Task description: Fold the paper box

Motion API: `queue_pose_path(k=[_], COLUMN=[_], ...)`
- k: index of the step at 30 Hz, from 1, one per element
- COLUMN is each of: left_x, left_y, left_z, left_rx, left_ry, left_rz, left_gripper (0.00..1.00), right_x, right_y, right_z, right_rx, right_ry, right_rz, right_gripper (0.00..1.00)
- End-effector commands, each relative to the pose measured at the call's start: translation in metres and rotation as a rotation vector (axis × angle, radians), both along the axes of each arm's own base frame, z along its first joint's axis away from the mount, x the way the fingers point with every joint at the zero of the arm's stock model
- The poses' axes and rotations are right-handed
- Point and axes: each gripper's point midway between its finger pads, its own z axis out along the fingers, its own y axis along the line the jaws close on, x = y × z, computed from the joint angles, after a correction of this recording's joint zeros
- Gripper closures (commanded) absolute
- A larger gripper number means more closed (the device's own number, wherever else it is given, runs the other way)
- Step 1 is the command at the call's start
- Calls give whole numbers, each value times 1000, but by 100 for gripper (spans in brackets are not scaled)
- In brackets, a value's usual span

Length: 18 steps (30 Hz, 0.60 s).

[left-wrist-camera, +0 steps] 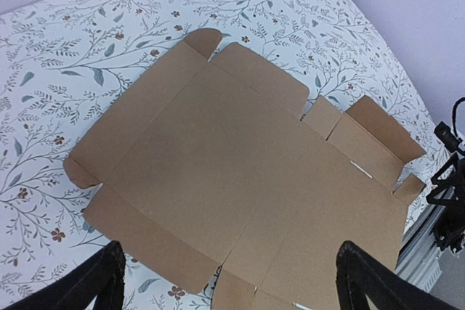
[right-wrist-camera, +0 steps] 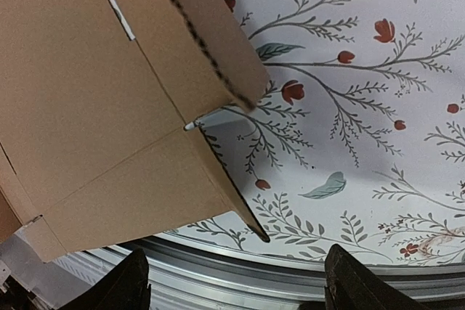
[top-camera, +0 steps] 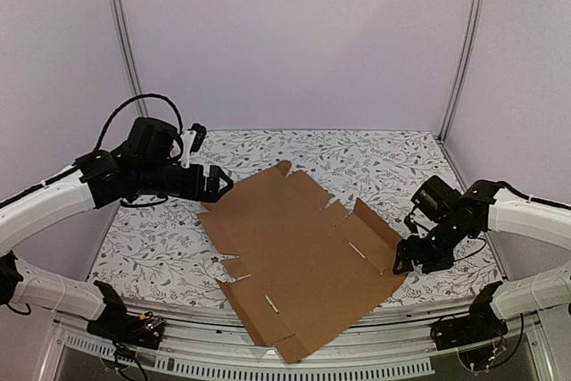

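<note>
The paper box (top-camera: 294,256) is a flat brown cardboard sheet with flaps and slots, lying askew on the floral cloth, its near corner over the table's front rail. My left gripper (top-camera: 219,185) hovers open above the sheet's far-left edge. In the left wrist view the sheet (left-wrist-camera: 218,157) fills the middle, and the gripper (left-wrist-camera: 232,288) holds nothing. My right gripper (top-camera: 401,260) is low at the sheet's right corner. In the right wrist view two flaps (right-wrist-camera: 87,107) stand a little off the cloth. The gripper (right-wrist-camera: 240,284) is open, a flap corner just ahead of its fingers (right-wrist-camera: 131,284).
A floral tablecloth (top-camera: 357,158) covers the table. A metal rail (right-wrist-camera: 290,266) runs along the near edge, close under the right gripper. Pale walls and two upright frame posts (top-camera: 464,42) close in the back and sides.
</note>
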Motion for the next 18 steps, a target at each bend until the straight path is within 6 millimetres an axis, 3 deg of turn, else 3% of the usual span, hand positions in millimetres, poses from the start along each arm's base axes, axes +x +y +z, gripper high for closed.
queue_pose_path(k=[1,8,18], left_x=[0,-1,-1], left_y=[0,1,4], left_z=[-9,-11,-9], left_rx=[7,14,24], left_ry=[17,24,22], left_rz=[-12,-11,-1], left_gripper=[0,0,0], right_x=[3,15,18], right_y=[14,16,23], right_z=[-13,-27,-25], right_rx=[45,-5,3], right_ry=[29,24,26], right_rz=[-16,25,106], right_gripper=[20,32,65])
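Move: The small corner flap stands up from the end wall of the flat paper box, about 2 cm ahead of my right hand, some 2 cm to its left and 4 cm below. The raised side flap is about 9 cm ahead and 5 cm left of that hand, 3 cm lower; the white-edged slot is roughly 7 cm ahead and 8 cm left. From my left hand the corner flap lies about 11 cm back, 33 cm right and 18 cm down. I lower my right hand about 3.5 cm onto the small corner flap, fingers still pointing down, easing some 1.5 cm to the left and 1 cm forward so the pads come to either side of it. On the way down I close those fingers steadily, from nearly wide open to well under half, the flap's edge left between them. ##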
